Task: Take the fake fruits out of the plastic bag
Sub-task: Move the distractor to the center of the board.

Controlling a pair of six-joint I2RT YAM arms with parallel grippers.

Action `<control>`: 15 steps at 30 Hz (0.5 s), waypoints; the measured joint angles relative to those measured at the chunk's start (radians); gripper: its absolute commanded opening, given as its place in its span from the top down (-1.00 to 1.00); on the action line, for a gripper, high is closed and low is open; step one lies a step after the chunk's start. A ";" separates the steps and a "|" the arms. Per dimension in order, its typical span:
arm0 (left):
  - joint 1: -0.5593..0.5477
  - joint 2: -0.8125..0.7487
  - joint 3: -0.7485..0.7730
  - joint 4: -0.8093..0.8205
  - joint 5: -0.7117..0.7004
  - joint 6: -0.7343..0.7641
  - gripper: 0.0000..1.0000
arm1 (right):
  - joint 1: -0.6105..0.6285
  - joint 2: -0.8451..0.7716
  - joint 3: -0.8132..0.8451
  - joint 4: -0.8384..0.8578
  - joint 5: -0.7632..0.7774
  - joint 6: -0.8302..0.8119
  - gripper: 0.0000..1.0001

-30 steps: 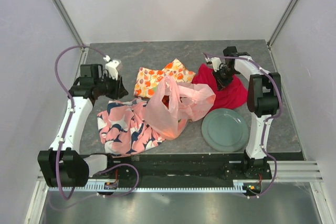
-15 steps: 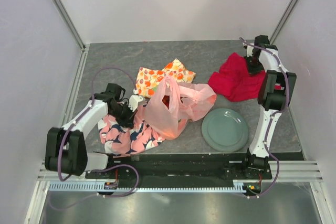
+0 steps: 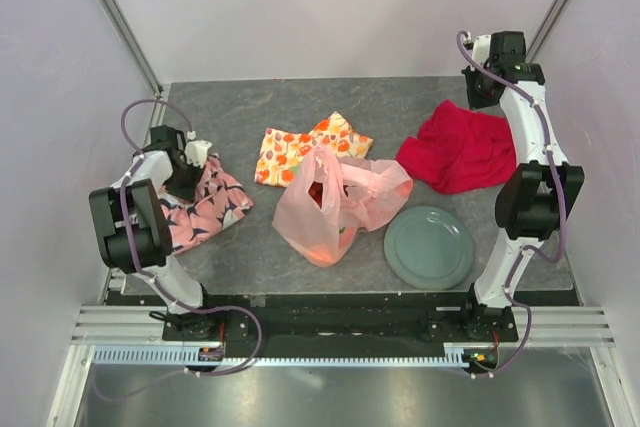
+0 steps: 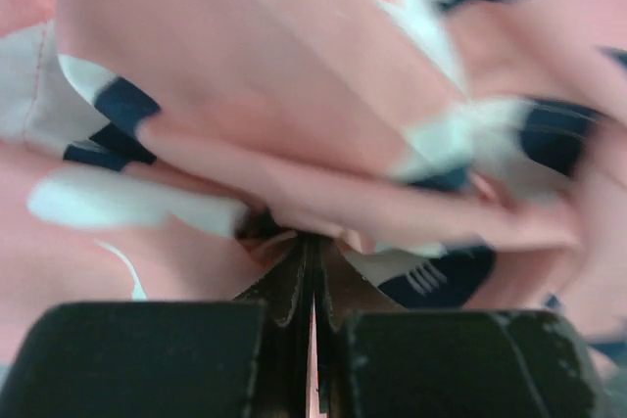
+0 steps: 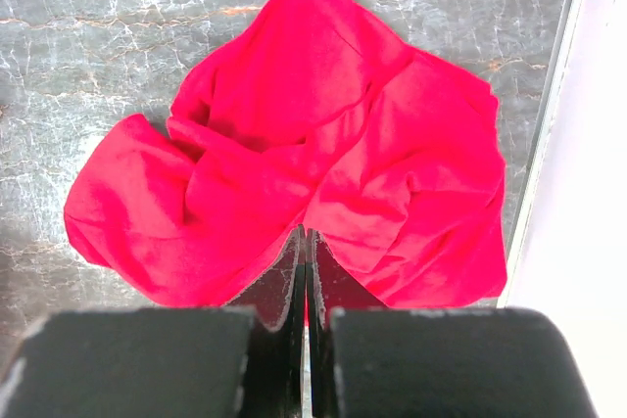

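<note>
The pale-pink plastic bag (image 3: 345, 197) lies crumpled at the table's middle, its loop handles up. Red and orange fake fruits (image 3: 318, 193) show dimly through its film, and I cannot tell them apart. My left gripper (image 3: 186, 173) is at the far left, shut on the pink-and-navy cloth (image 3: 205, 209), well away from the bag. In the left wrist view the cloth (image 4: 294, 115) bunches at the shut gripper (image 4: 313, 242). My right gripper (image 3: 482, 97) is raised at the back right, shut and empty. In the right wrist view the gripper (image 5: 305, 238) hangs above the red cloth (image 5: 294, 144).
A grey-green plate (image 3: 430, 246) lies right of the bag near the front. The fruit-printed orange-and-white cloth (image 3: 300, 147) lies just behind the bag. The red cloth (image 3: 460, 152) lies at the back right, near the side wall (image 5: 578, 242).
My left gripper has dragged the pink-and-navy cloth from beside the bag to the far left. My right gripper pulled the red cloth to the back right, then rose off it.
</note>
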 measured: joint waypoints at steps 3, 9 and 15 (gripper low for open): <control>-0.048 -0.034 0.071 -0.083 0.088 -0.047 0.97 | -0.005 -0.003 0.000 0.001 -0.009 0.008 0.95; -0.333 -0.087 0.280 -0.163 0.320 -0.114 0.97 | -0.004 -0.002 -0.024 -0.010 -0.026 0.018 0.94; -0.472 0.279 0.739 -0.250 0.362 -0.240 0.97 | 0.006 -0.003 -0.031 -0.019 -0.027 0.016 0.94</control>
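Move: The orange floral cloth's middle lies some 31 cm to the right of my left hand and about 11 cm ahead, a couple of centimetres lower. Beyond it, the pink plastic bag stands about 41 cm to this hand's right and 5 cm back, its middle about 5 cm higher. The pink patterned cloth lies right under my left fingertips, its middle about 3 cm back and 2 cm right. From my right hand the floral cloth is about 40 cm left, 5 cm back and 20 cm below. With fingers still shut, my left hand comes up off the pink patterned cloth and sweeps about 26 cm to the right towards the floral cloth, climbing some 13 cm on the way, then reaching forward about 11 cm in all and just starting to sink over the near-left part of it. The wrist swings clockwise and rolls its left side down, roughly 25 degrees each. ##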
